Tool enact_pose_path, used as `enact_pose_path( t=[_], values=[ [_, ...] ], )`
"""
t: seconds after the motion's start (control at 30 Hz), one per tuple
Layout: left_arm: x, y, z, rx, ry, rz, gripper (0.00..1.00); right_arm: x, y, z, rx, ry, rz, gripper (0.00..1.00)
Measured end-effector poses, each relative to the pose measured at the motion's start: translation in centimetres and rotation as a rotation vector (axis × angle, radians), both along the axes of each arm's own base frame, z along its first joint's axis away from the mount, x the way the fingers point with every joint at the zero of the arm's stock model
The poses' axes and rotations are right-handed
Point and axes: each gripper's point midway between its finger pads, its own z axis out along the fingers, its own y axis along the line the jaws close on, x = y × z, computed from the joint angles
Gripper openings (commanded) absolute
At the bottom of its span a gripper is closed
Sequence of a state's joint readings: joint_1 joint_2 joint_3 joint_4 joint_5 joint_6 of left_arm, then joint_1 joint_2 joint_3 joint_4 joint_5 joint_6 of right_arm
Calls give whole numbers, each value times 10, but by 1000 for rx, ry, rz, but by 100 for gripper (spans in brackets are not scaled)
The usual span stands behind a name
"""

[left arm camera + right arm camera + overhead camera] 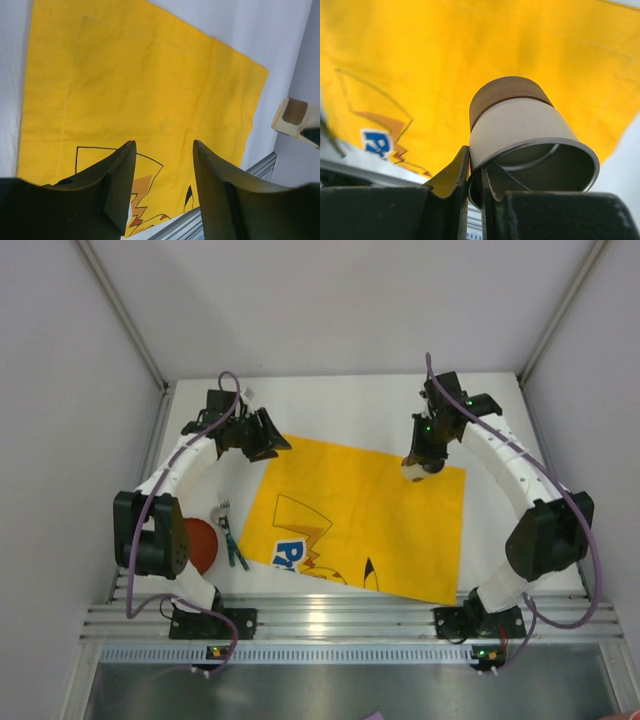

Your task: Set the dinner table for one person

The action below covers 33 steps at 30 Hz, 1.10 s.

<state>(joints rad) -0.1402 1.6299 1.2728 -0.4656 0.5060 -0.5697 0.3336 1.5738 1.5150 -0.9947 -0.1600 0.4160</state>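
Observation:
A white cup (520, 125) with a brown base is gripped at its rim by my right gripper (474, 165), one finger outside the wall and one inside. In the top view the cup (422, 468) hangs over the far right corner of the yellow cartoon-printed cloth (360, 520), which lies flat on the white dinner table (340, 410). My left gripper (268, 445) hovers open and empty at the cloth's far left corner. Its wrist view shows the gripper (164, 150) above the cloth (140, 90), with the cup (295, 117) at the right edge.
A red round dish (200, 545) sits at the near left, partly hidden by the left arm. A fork (222, 512) and teal-handled cutlery (236, 552) lie between it and the cloth. A ribbed aluminium rail (340, 620) runs along the near edge. Grey walls enclose the table.

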Motion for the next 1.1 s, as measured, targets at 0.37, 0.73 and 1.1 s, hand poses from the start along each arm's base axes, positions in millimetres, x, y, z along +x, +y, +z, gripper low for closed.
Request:
enact_pose_path(
  t=[0.37, 0.73, 1.1],
  values=[
    [13, 14, 2, 96, -44, 25, 54, 24, -90, -67, -325, 177, -192, 0],
    [-6, 29, -4, 175, -44, 20, 54, 42, -86, -112, -355, 231, -198, 0],
    [-4, 39, -9, 192, -24, 27, 54, 30, -67, -137, -302, 268, -181, 72]
  ],
)
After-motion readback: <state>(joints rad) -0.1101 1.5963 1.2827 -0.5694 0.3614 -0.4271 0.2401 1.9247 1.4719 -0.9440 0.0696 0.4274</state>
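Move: In my right hand I hold the cup by its rim. The spot for the cup on the yellow cloth lies about 8 cm to the right, 2 cm ahead and some 18 cm below. The cloth's far right corner is roughly 13 cm right and 5 cm ahead, its middle about 14 cm left and 7 cm back, both at table height. From my empty left hand the spot is some 38 cm right, 6 cm back and 17 cm below. With my right hand I sweep the cup about 9 cm right while already sinking, then carry on down, some 14 cm in all, slightly forward, turning my fingers to point nearly straight down. Near the bottom I ease back left and open wide to let go of the rim. My left hand, half open, drifts about 4 cm left, away from the cup. ##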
